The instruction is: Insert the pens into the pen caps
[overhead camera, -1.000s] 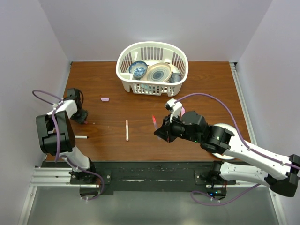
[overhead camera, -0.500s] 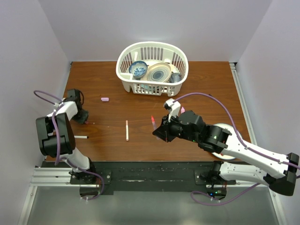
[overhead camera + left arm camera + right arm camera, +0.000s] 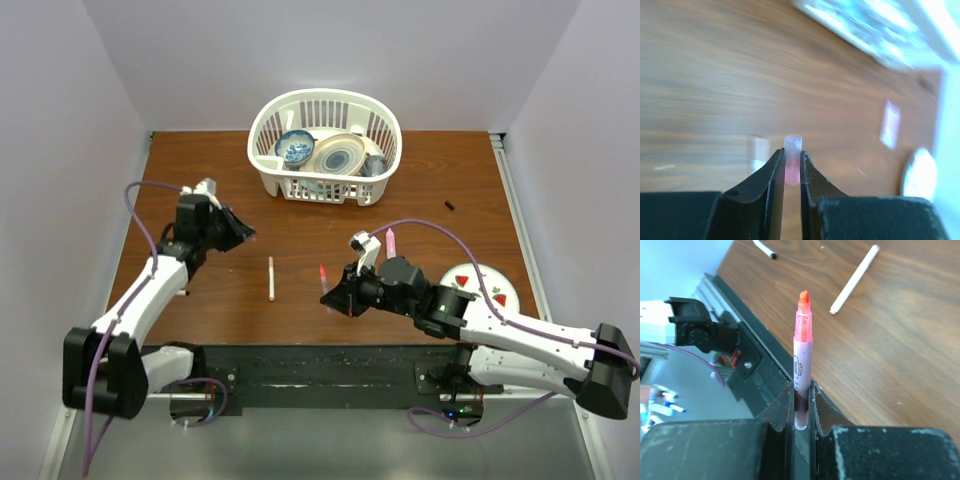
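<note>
My left gripper (image 3: 243, 232) is shut on a small clear-pink pen cap (image 3: 793, 159), held above the table left of centre. My right gripper (image 3: 334, 292) is shut on the lilac-pink highlighter (image 3: 323, 273), whose uncapped orange-red tip (image 3: 803, 296) points up and away from the jaws (image 3: 802, 355). A white pen with a red end (image 3: 271, 278) lies between the two grippers and also shows in the right wrist view (image 3: 855, 278). A white pen with a black end (image 3: 764, 248) lies at the left, partly under my left arm. A tiny black cap (image 3: 449, 206) lies far right.
A white basket (image 3: 268, 180) with bowls and plates stands at the back centre. A white plate (image 3: 468, 272) with red pieces sits under my right arm. A short pink piece (image 3: 391, 241) lies beside the right arm's cable.
My left arm swung from the table's left edge toward the centre, with the pink cap in its jaws. My right gripper drifted slightly left with the highlighter.
</note>
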`<state>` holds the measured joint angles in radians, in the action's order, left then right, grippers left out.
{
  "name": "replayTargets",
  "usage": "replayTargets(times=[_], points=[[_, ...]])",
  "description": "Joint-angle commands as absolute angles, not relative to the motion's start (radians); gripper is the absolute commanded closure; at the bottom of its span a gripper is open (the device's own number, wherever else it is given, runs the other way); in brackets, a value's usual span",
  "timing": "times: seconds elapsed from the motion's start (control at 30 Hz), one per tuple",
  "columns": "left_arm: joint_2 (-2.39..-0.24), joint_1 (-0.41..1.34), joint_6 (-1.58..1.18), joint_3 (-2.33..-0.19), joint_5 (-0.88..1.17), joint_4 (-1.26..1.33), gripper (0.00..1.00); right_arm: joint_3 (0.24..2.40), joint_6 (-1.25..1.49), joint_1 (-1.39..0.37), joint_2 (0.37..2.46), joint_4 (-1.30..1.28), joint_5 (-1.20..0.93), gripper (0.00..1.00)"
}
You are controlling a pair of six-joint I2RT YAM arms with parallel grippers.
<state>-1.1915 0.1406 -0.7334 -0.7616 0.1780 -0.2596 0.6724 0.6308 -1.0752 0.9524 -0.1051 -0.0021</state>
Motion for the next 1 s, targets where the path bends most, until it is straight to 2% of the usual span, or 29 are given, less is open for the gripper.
replayTargets(times=[0.0,0.23,0.4,0.97], points=[[-1.037,0.242,-0.804,-0.638,0.457,0.042,1.0,0.577,0.742,-1.078,0.971,0.199,-0.064,1.0],[-0.835,0.362,-0.969,-0.52,0.509,0.346,1.0,0.512,0.781,-1.083,1.058,0.47,-0.092,1.0],[-0.739,0.393,-1.057,-0.448,0.48,0.469,1.0,0.541,0.787,-1.091,1.129,0.54,-0.103,1.0],[-0.681,0.411,-1.072,-0.357,0.494,0.558,1.0,0.635,0.79,-1.104,1.236,0.6,-0.11,1.0]])
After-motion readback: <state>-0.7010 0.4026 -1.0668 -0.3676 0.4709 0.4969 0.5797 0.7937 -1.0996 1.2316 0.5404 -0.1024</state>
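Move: The left hand holds the red cap and goes for the pink pen held tip-up in the right hand. The pen lies some 18 cm back, 19 cm to the right and 10 cm higher. From the right hand, the cap is about 19 cm ahead, 20 cm left and 6 cm lower. Off the left hand, the white marker on the table lies 6 cm back, 5 right and 13 below; the lilac cap is 13 ahead, 9 left, equally low. Swinging right and back, then climbing about 14 cm, the left hand carries the cap over towards the pen's tip and eases to a stop; its fingers tip up from a downward slope to nearly level and turn some 30 degrees clockwise. The right hand brings the pen about 7 cm left to meet it, dipping 2 cm before rising again, its fingers levelling. Both keep their grip. ##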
